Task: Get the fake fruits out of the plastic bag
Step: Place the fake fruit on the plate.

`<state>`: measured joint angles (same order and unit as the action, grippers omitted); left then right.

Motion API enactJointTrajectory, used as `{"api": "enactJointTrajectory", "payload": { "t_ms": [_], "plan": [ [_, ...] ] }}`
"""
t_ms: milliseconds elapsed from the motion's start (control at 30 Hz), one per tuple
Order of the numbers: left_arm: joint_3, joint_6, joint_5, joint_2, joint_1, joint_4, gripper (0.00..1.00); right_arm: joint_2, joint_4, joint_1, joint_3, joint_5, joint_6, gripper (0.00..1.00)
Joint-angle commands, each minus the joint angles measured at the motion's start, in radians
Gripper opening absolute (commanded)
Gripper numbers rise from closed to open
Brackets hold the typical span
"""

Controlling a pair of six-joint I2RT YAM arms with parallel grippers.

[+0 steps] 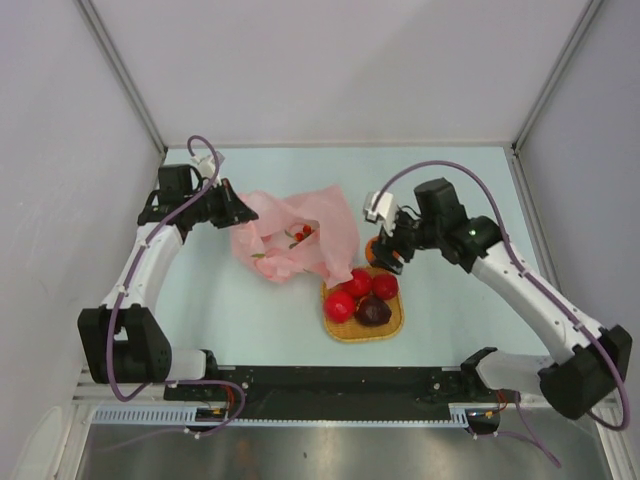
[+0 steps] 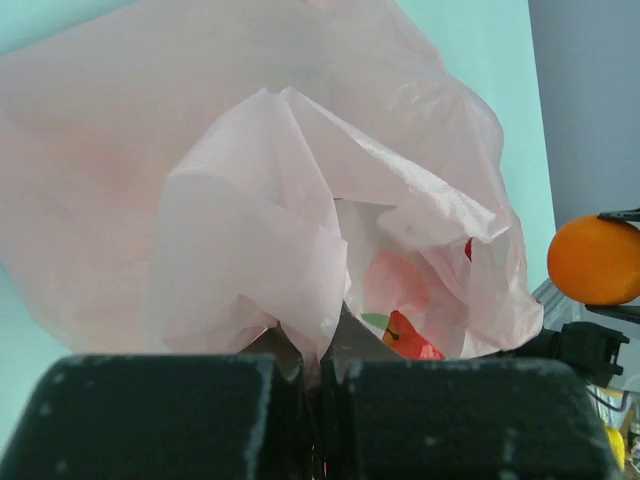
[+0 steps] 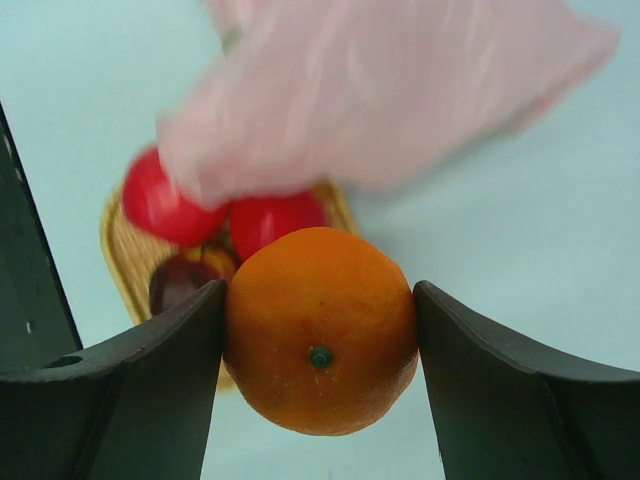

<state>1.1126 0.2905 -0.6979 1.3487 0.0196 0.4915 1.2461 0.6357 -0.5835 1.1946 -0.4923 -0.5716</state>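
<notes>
The pink plastic bag (image 1: 290, 235) lies crumpled left of centre. My left gripper (image 1: 232, 210) is shut on a fold of its left edge (image 2: 300, 330), and the film fills the left wrist view. Red and green shapes (image 2: 405, 338) show through the film; I cannot tell whether they are fruit or print. My right gripper (image 1: 386, 252) is shut on the orange fruit (image 3: 320, 330), both fingers (image 3: 170, 345) pressed to its sides, just above the mat's far edge. Three red fruits (image 1: 358, 284) and a dark purple one (image 1: 374, 311) rest on the woven mat (image 1: 392, 325).
The bag's right flap (image 3: 390, 90) hangs over the mat's far-left corner, close to the held orange fruit (image 2: 597, 260). White walls enclose the table on the left, back and right. The arm bases sit on a black rail (image 1: 330, 385) at the near edge.
</notes>
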Motion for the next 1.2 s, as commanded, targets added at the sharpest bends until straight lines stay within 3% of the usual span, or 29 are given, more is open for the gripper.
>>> {"api": "enactJointTrajectory", "payload": {
  "t_ms": [0, 100, 333, 900, 1167],
  "plan": [
    [0.052, -0.040, 0.038, 0.000, -0.004, -0.002, 0.00, -0.138, 0.197, 0.072, -0.108, -0.005, -0.138, 0.56],
    [0.056, -0.054, 0.058, 0.003, -0.004, -0.001, 0.00, -0.192, 0.266, 0.086, -0.197, -0.020, -0.183, 0.56],
    [0.058, -0.063, 0.052, 0.013, -0.004, 0.035, 0.00, -0.238, 0.249, 0.088, -0.374, -0.003, -0.195, 0.56],
    [0.036, -0.071, 0.061, 0.007, -0.004, 0.038, 0.00, -0.053, -0.016, 0.013, -0.432, 0.004, -0.117, 0.57],
    [0.020, -0.065, 0.055, 0.009, -0.004, 0.032, 0.00, -0.022, -0.034, -0.035, -0.437, 0.024, -0.112, 0.60]
  ]
}}
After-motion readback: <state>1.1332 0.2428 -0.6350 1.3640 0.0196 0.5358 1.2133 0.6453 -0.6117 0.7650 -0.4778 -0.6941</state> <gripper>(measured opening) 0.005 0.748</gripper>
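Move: The plate's middle lies about 4 cm back, 3 cm left and 18 cm below the right hand, which already holds the orange. On it, relative to the hand and some 15 cm below, the dark fruit is 7 cm back with no sideways offset, the small red fruit 1 cm back and 2 cm right, and the left red fruit 6 cm back and 8 cm left. From the left hand the plate is about 14 cm back, 25 cm right and 16 cm down. The orange, still gripped in the right fingers, is lowered some 15 cm to the plate's right side, first swinging back and right about 9 cm each while the fingers tip about 20 degrees more steeply down. Then the hand turns back left about 4 cm, slightly forward at first, still sinking until it levels off and bringing the orange against the dark fruit. ##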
